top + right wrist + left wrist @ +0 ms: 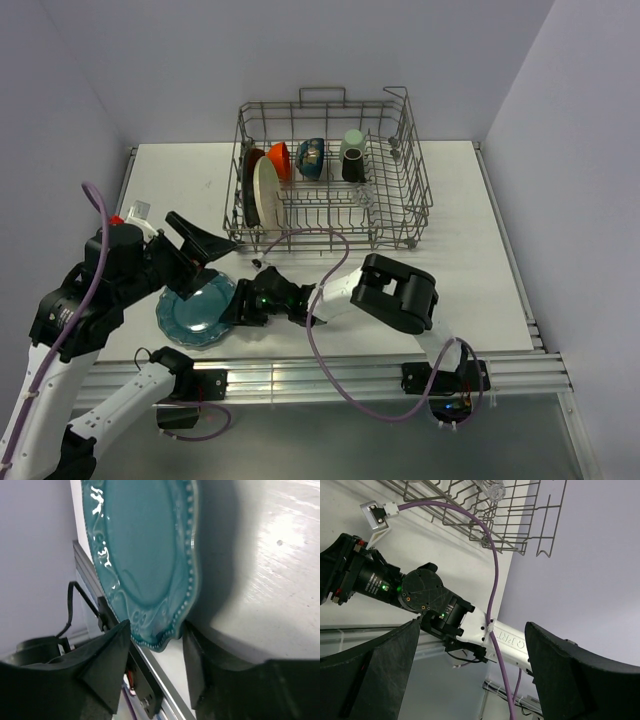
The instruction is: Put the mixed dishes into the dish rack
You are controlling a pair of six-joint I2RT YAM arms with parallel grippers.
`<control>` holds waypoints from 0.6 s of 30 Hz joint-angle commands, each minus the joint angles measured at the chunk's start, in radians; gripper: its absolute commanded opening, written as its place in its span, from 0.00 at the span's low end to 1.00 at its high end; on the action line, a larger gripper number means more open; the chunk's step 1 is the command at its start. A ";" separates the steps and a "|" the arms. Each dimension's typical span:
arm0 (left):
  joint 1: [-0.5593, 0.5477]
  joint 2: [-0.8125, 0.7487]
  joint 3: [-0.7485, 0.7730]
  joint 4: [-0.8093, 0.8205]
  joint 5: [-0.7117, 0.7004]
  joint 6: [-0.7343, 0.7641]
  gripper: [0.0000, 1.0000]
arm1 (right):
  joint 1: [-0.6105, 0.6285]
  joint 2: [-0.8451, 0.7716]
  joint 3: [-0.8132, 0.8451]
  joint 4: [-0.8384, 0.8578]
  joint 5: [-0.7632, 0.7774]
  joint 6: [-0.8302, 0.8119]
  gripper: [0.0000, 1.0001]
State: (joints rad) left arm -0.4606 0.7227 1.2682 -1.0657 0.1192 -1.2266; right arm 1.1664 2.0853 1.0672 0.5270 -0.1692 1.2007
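The teal scalloped plate (192,310) lies at the table's front left, its beaded rim (165,642) between my right gripper's fingers. The right gripper (233,307) (156,637) reaches in from the right and is closing on that rim, one finger (107,652) over the top face and the other under the edge. My left gripper (203,258) (470,680) hangs open and empty above the plate. In the dish rack (400,225) stand a cream round plate (267,192), a red-orange bowl (279,160), a dark bowl (311,158), a pale green cup (352,139) and a brown mug (353,166).
A clear glass (490,486) lies in the rack's near right part. A purple cable (320,245) loops from the right arm across the table in front of the rack. The metal rail (330,375) runs along the table's near edge, close to the plate.
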 commanded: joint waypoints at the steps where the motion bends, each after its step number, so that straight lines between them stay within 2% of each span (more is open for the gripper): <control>1: -0.003 -0.006 0.036 -0.022 0.002 0.012 0.93 | -0.011 0.041 0.008 0.013 0.056 0.120 0.51; 4: -0.003 -0.014 0.025 -0.037 0.000 0.003 0.93 | -0.014 0.051 -0.006 0.005 0.092 0.161 0.45; 6: -0.003 -0.022 0.017 -0.040 0.003 -0.005 0.93 | -0.019 0.070 -0.015 0.025 0.091 0.183 0.35; 7: -0.001 -0.025 0.010 -0.042 0.007 -0.007 0.93 | -0.025 0.073 -0.018 0.031 0.091 0.204 0.28; 8: -0.001 -0.025 0.008 -0.045 0.010 -0.007 0.93 | -0.027 0.073 -0.036 0.040 0.091 0.220 0.14; 10: -0.001 -0.023 0.000 -0.045 0.011 -0.004 0.93 | -0.037 0.065 -0.064 0.080 0.091 0.253 0.01; 13: -0.001 -0.013 -0.015 -0.048 0.019 0.006 0.93 | -0.057 0.016 -0.140 0.105 0.103 0.267 0.00; 18: -0.001 0.003 -0.068 -0.048 0.011 0.019 0.93 | -0.105 -0.157 -0.344 0.122 0.108 0.267 0.00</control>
State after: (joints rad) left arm -0.4606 0.7090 1.2304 -1.1126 0.1192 -1.2243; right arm 1.1191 2.0163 0.8215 0.7322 -0.1287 1.4517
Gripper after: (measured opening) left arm 0.930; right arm 0.075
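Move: The teal plate lies flat at the right gripper, its right-hand rim already between the open fingers. Its middle is about 8 cm to the left, 2 cm farther out and 2 cm lower. The rack's near left corner is some 16 cm straight ahead; the cream plate standing in the rack is about 23 cm ahead and 12 cm to the right, roughly 8 cm higher. From the left gripper, the teal plate is about 14 cm left, 2 cm ahead and 31 cm below. Ease the right gripper about 1 cm down and forward over the teal plate's right-hand rim and close the fingers from half open to almost shut, pinching it. Then draw the plate about 5 cm to the right, turning the wrist some 15 degrees in all, clockwise and tipping as it closes and pulls. ##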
